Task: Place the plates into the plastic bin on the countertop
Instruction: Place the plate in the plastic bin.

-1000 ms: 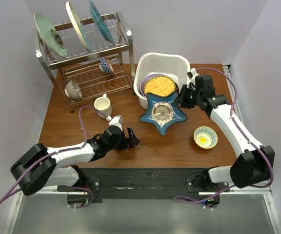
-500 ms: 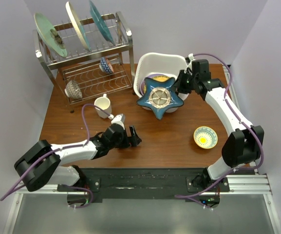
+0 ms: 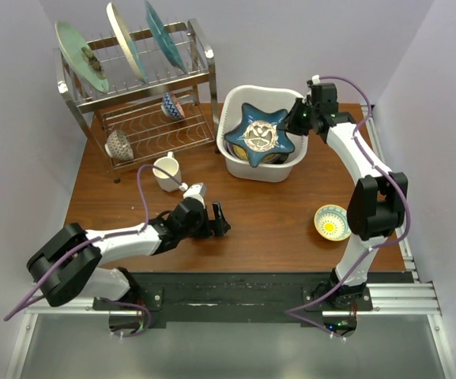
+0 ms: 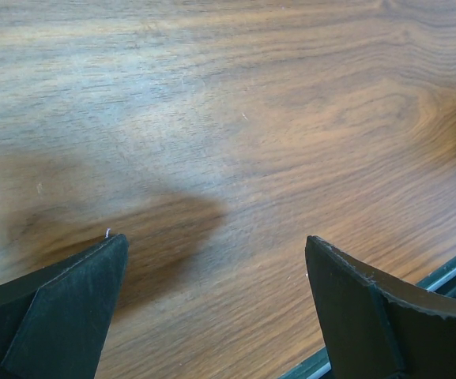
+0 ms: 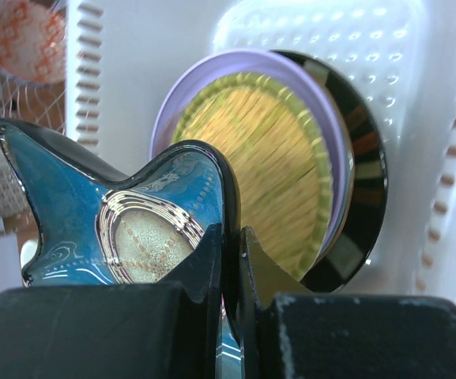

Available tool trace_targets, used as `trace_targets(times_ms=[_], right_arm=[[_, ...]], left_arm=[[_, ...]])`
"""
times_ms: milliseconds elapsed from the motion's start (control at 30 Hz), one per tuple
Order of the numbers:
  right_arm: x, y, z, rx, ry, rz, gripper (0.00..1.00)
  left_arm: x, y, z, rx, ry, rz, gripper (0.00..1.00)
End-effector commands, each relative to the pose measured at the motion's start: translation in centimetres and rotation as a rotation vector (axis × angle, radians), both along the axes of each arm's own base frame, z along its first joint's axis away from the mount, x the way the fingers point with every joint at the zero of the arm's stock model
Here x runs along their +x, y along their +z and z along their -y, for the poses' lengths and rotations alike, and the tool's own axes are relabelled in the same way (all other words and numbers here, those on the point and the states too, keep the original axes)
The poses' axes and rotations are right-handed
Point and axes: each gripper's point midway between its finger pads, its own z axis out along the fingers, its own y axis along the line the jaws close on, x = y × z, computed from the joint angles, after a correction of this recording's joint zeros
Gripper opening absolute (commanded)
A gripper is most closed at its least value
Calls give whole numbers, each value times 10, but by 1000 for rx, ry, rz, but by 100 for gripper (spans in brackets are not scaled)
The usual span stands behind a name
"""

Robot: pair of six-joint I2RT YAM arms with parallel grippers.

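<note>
The blue star-shaped plate (image 3: 261, 136) hangs tilted over the white plastic bin (image 3: 235, 163), with my right gripper (image 3: 297, 120) shut on one of its points. In the right wrist view the jaws (image 5: 231, 245) pinch the star plate's dark rim (image 5: 117, 213). Behind it, an amber plate (image 5: 251, 158), a lavender plate (image 5: 212, 61) and a black-rimmed plate (image 5: 367, 181) lie stacked in the bin (image 5: 417, 87). My left gripper (image 3: 219, 221) is open low over bare wood near the table's front edge, with nothing between its fingers (image 4: 216, 253).
A steel dish rack (image 3: 133, 95) at the back left carries three upright plates and two small bowls below. A white mug (image 3: 167, 170) stands in front of it. A small yellow-centred bowl (image 3: 333, 223) sits on the table at the right.
My right arm carried the star plate from in front of the bin back over the bin. The left arm barely shifted.
</note>
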Motion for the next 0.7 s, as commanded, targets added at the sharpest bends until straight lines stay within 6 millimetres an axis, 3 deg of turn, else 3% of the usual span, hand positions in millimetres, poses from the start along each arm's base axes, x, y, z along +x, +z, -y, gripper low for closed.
trace_targets(times_ms=[0, 200, 667], right_arm=[[34, 67, -9, 155, -20, 177, 0], [50, 69, -6, 165, -54, 194, 0], [70, 40, -5, 158, -90, 158, 0]], left_arm=[[5, -4, -5, 54, -3, 10, 100], [7, -7, -6, 74, -1, 7, 100], [6, -10, -6, 88, -4, -6, 100]])
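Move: I hold the star-shaped blue plate by its right-hand point. From my right hand the plastic bin's middle is about 7 cm left, 1 cm ahead and 13 cm below. In the bin, the yellow pie plate sits some 4 cm back and 8 cm left of my hand, the purple plate 2 cm back and 8 cm left, both roughly 14 cm down. For my left hand the bin is around 27 cm ahead, 13 cm right and 2 cm higher. With my right fingers still pinching the star plate's point, I carry the plate on forward about 5 cm towards the bin's far wall. I sink some 3 cm, quickly at first, then ease up slightly and dip again, while my wrist turns about 5 degrees clockwise. ##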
